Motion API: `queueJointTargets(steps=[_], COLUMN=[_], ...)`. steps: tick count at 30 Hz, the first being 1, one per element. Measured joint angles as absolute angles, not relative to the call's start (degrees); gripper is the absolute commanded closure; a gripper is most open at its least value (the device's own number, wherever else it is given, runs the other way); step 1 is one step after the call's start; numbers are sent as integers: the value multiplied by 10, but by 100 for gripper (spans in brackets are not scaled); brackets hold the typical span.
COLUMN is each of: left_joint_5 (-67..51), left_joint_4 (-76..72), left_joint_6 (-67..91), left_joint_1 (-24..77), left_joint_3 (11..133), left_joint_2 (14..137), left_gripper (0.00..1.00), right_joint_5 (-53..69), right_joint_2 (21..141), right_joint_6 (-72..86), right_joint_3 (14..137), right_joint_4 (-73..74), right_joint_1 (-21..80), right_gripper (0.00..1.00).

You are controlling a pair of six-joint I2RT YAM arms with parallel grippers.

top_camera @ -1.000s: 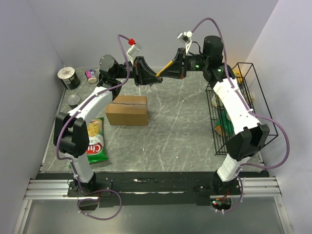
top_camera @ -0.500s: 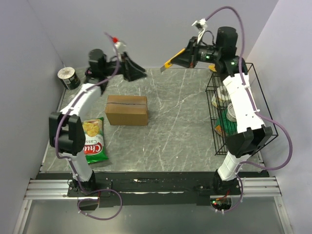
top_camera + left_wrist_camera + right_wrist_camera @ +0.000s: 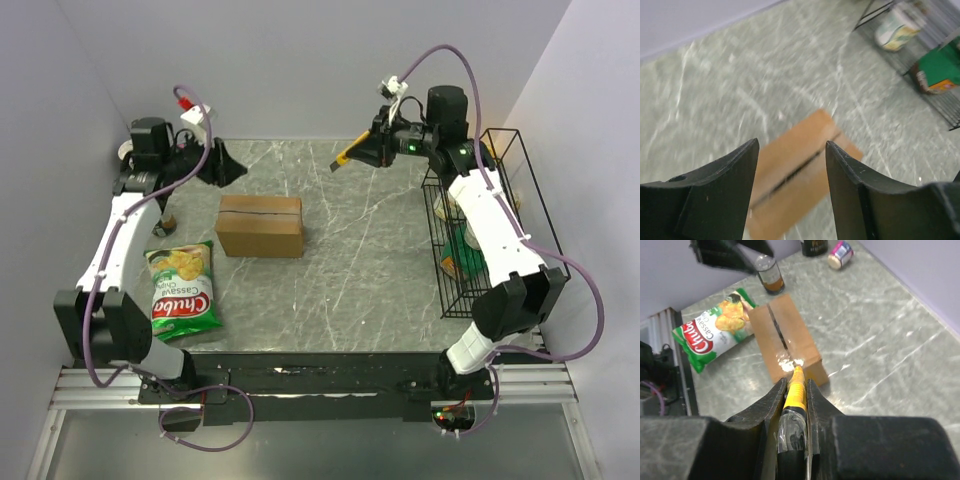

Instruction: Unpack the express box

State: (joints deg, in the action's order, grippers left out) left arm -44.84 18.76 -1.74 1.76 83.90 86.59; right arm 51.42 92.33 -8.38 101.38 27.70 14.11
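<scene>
The express box is a brown carton lying left of the table's middle, flaps down, with a dark seam along its top. It also shows in the left wrist view and the right wrist view. My left gripper hangs open and empty above the table's back left, behind the box; its jaws frame the carton far below. My right gripper is raised at the back right, shut on a yellow utility knife whose tip points toward the box.
A green chips bag lies at the left front of the box. A black wire basket with groceries stands along the right edge. A dark jar and a small purple can stand at the back left.
The left gripper has opened, let go of the knife and swung away to the back left. The right gripper keeps the knife and has shifted slightly right.
</scene>
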Motion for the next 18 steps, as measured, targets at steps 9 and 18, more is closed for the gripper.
queueJointTargets(steps=[9,18], left_joint_5=[-385,-380], left_joint_4=[158,73], left_joint_6=[68,155], left_joint_1=[-70,-77], left_joint_3=[699,676], left_joint_2=[815,917], left_gripper=[39,39], right_joint_5=[534,536], right_joint_2=[962,1028], right_joint_6=[-15,-38], right_joint_3=[1054,1147], right_joint_4=[185,251], right_joint_1=[161,175], right_gripper=[100,100])
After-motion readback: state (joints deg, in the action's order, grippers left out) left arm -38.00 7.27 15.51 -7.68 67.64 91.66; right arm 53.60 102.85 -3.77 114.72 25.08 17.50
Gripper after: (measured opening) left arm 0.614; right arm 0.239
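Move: Almost straight below the left hand lies the express box, its middle some 3 cm to the hand's right, level ahead and about 26 cm down. The green chip bag lies roughly 16 cm back and 14 cm to that hand's left, and a glass jar about 20 cm to its left and 1 cm ahead. From the right hand, which already holds the yellow knife, the box is about 21 cm left, 4 cm ahead and 32 cm below. Sinking about 12 cm and swinging some 8 cm left, the open left hand comes down towards the box's left end, wrist turning counter-clockwise about 20 degrees and fingers dipping a little. The right hand keeps its grip on the knife, blade pointing at the box, and drifts about 5 cm left and forward, rising slightly. Neither hand touches the box. ##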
